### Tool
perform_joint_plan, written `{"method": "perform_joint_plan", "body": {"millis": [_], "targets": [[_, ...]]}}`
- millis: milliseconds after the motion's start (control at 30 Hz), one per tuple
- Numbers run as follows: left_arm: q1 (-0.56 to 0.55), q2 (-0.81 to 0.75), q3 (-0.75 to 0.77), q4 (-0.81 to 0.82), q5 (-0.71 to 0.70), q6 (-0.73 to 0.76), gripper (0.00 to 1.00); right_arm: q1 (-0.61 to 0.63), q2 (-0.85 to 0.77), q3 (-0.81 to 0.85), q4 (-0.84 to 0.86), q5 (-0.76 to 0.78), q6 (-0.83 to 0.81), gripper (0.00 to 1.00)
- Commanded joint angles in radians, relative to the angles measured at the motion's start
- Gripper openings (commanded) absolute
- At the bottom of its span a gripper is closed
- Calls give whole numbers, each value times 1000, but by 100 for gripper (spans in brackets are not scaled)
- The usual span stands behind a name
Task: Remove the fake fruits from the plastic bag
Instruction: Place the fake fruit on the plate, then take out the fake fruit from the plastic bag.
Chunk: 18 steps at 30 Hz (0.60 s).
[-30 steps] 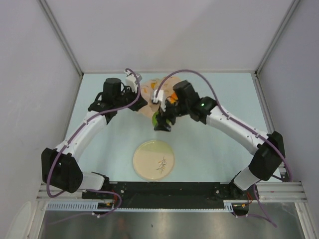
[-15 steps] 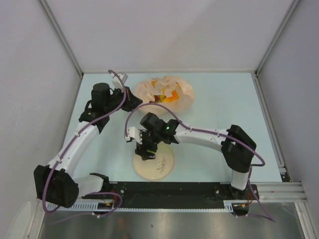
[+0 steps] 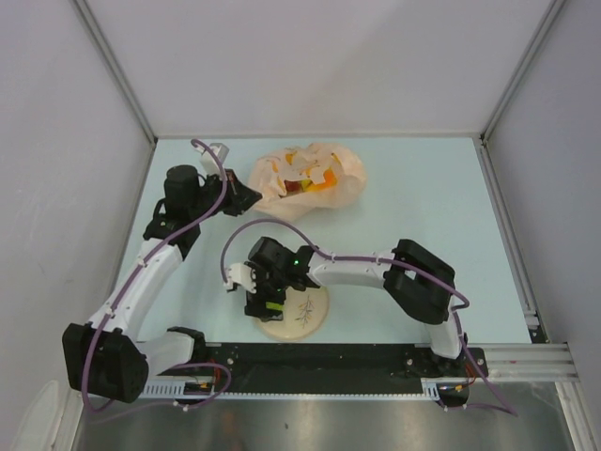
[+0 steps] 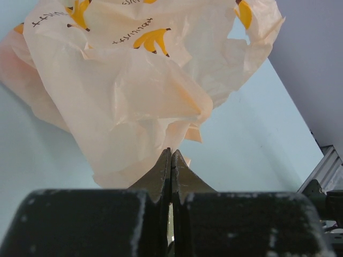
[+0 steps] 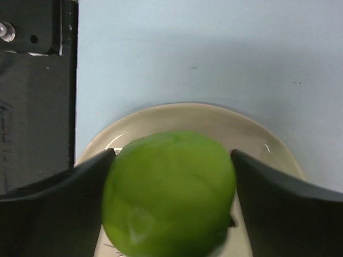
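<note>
The peach-pink plastic bag [image 3: 310, 174] lies at the back middle of the table, its mouth open. Orange, red and yellow fake fruits [image 3: 305, 184] show inside it. My left gripper [image 3: 246, 195] is at the bag's left edge. In the left wrist view the gripper [image 4: 171, 156] is shut, and the bag's [image 4: 134, 96] folds run down to its tips. My right gripper [image 3: 270, 306] is opening around a green apple [image 5: 169, 193] and lets it go on the beige plate [image 5: 252, 134]. The apple also shows in the top view [image 3: 273, 306].
The round beige plate [image 3: 310, 318] sits near the front edge between the arm bases. The black base rail [image 3: 329, 357] runs along the front. Grey walls close in the table on three sides.
My right gripper has carried the green apple from the bag down to the plate at the front. My left arm has moved only a little to the left.
</note>
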Motion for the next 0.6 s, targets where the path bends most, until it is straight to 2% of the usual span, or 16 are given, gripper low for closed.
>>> {"method": "perform_joint_plan", "body": {"millis": [0,133,367,433,567], "targets": [[9,-26,-21,43,29,10,0,6,11,5,54,19,20,100],[11,-16,-21,63,35,12,0,-32,-64,20,2,-4,7,100],[14,0,-2,34,43,10,0,-213,-354,97,-220,-165,-24,100],[14,-7,-11,23,44,1,0,-301,-426,102,-225,-165,-10,100],[14,-7,-8,-18,66,-1,0,-455,-433,102,-144,-148,63,98]]}}
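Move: The right hand has the green apple between its fingers, over the left part of the plate; the plate's middle lies about 3 cm to this hand's right, level with it front to back and some 5 cm below. The plastic bag with the other fruits sits roughly 33 cm farther out and 10 cm to the right, at about the hand's own height. From the idle left hand the plate is about 19 cm back, 5 cm right and 25 cm down. The right hand stays almost still at the plate while its fingers spread from their hold on the green apple to fully open and let go of it. Then the right hand lifts away with growing speed, rising about 20 cm while it also heads forward and right towards the plastic bag, its left-pointing fingers tipping up and swinging clockwise by some 25 degrees in all, still wide open and now empty. ##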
